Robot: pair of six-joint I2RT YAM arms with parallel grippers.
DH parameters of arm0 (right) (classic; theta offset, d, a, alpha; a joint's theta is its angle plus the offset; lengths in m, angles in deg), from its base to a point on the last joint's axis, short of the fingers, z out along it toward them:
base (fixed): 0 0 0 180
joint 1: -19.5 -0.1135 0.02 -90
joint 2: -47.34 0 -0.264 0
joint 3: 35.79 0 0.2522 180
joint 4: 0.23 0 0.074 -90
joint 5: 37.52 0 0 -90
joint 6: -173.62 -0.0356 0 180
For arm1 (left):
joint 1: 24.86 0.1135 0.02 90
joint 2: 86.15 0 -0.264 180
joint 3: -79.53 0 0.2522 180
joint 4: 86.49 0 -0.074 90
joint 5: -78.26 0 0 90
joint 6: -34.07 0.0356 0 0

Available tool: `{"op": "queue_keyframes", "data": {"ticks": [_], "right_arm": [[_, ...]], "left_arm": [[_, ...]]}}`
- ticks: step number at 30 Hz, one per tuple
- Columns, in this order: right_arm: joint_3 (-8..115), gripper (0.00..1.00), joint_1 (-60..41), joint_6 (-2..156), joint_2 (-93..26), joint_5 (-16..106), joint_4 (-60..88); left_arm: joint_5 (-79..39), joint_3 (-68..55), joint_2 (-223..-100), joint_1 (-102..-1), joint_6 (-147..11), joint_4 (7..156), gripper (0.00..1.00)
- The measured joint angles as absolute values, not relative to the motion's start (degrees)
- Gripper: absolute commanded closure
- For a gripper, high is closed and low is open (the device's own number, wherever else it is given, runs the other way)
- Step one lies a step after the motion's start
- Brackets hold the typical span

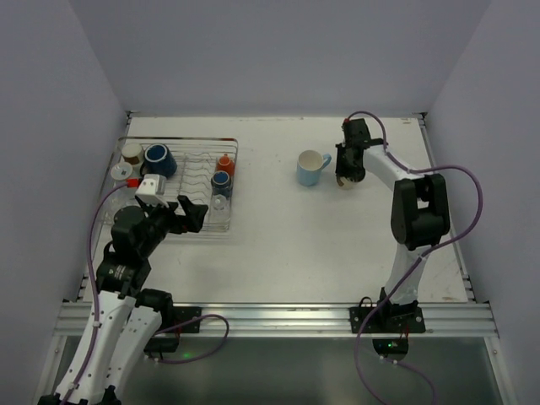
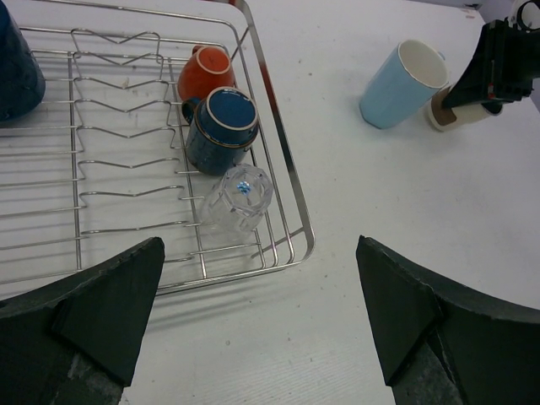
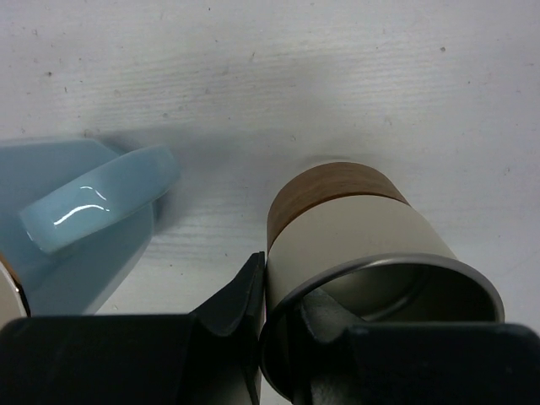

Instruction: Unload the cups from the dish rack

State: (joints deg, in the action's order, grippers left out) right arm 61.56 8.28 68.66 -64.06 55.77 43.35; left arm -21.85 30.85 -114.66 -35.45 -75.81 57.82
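Note:
The silver wire dish rack point(image 1: 181, 141) point(image 2: 286, 192) stands at the left. Along its right side sit an orange mug point(image 1: 224, 162) point(image 2: 205, 72), a navy mug point(image 1: 222, 180) point(image 2: 221, 126) and a clear glass point(image 1: 218, 202) point(image 2: 239, 198). A larger navy mug point(image 1: 159, 159) point(image 2: 17, 67) sits at its back left. My left gripper point(image 1: 187, 211) point(image 2: 261, 329) hangs open and holds nothing, above the rack's near right corner. My right gripper point(image 1: 348, 164) point(image 3: 283, 295) is shut on the rim of a cream tumbler point(image 1: 346, 180) point(image 3: 363, 228) with a brown base, tilted low over the table. A light blue mug point(image 1: 313, 168) point(image 2: 402, 83) point(image 3: 84, 211) stands just left of it.
Two more small cups point(image 1: 132, 153) point(image 1: 122, 172) sit in the rack's far left corner. Wavy dividers point(image 2: 118, 126) run down the rack's middle. Walls close the table point(image 1: 287, 236) on the left, back and right.

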Motion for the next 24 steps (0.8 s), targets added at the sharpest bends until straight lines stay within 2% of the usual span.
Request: {"op": "queue_keyframes", "data": {"ticks": [2,3,6,9,13,18,24], "right_arm": [[61.98,0.74,8.26,68.64,-64.58,55.60,43.42],[62.26,0.66,8.28,68.59,-64.84,55.58,43.44],[62.55,0.57,8.26,68.62,-65.00,55.55,43.42],[62.55,0.53,8.19,68.51,-64.65,55.38,43.39],[61.17,0.39,7.82,68.09,-61.19,54.40,43.11],[52.21,0.19,6.57,66.58,-46.62,50.75,39.04],[37.91,0.15,-0.38,63.94,-27.58,45.11,30.06]], "left_arm": [[-21.74,30.85,-114.84,-35.45,-75.81,57.80,0.00],[-21.67,30.85,-114.92,-35.45,-75.81,57.80,0.00],[-21.33,30.85,-115.30,-35.45,-75.81,57.80,0.00],[-20.65,30.85,-115.84,-35.45,-75.81,57.80,0.00],[-18.42,30.76,-117.18,-35.45,-75.88,57.78,0.00],[-12.80,27.35,-122.09,-35.45,-77.02,57.12,0.00],[-3.93,19.97,-130.40,-35.45,-78.87,56.55,0.00]]}}
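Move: Right hand still has the beige cup by the rim, down at the table: the cup's middle is about 2 cm right of the hand, 1 ahead and 4 below, with the light-blue mug some 12 cm to its left and 2 ahead. From the empty left hand, the big dark-blue mug in the rack is about 24 cm ahead, 17 left and 18 below; the beaker lies some 10 cm left of that mug and 2 farther out. The right hand first stays by the beige cup while its fingers open wide and let go of the rim, then lifts some 13 cm and draws back about 10 with a leftward swing, away from the cup and the light-blue mug, the wrist tipping its fingers up and turning counter-clockwise. The open, empty left hand sinks slightly, then goes about 5 cm forward and nearly as far left towards the rack's left-hand cups, rising a little at the end and turning some 20 degrees counter-clockwise. ##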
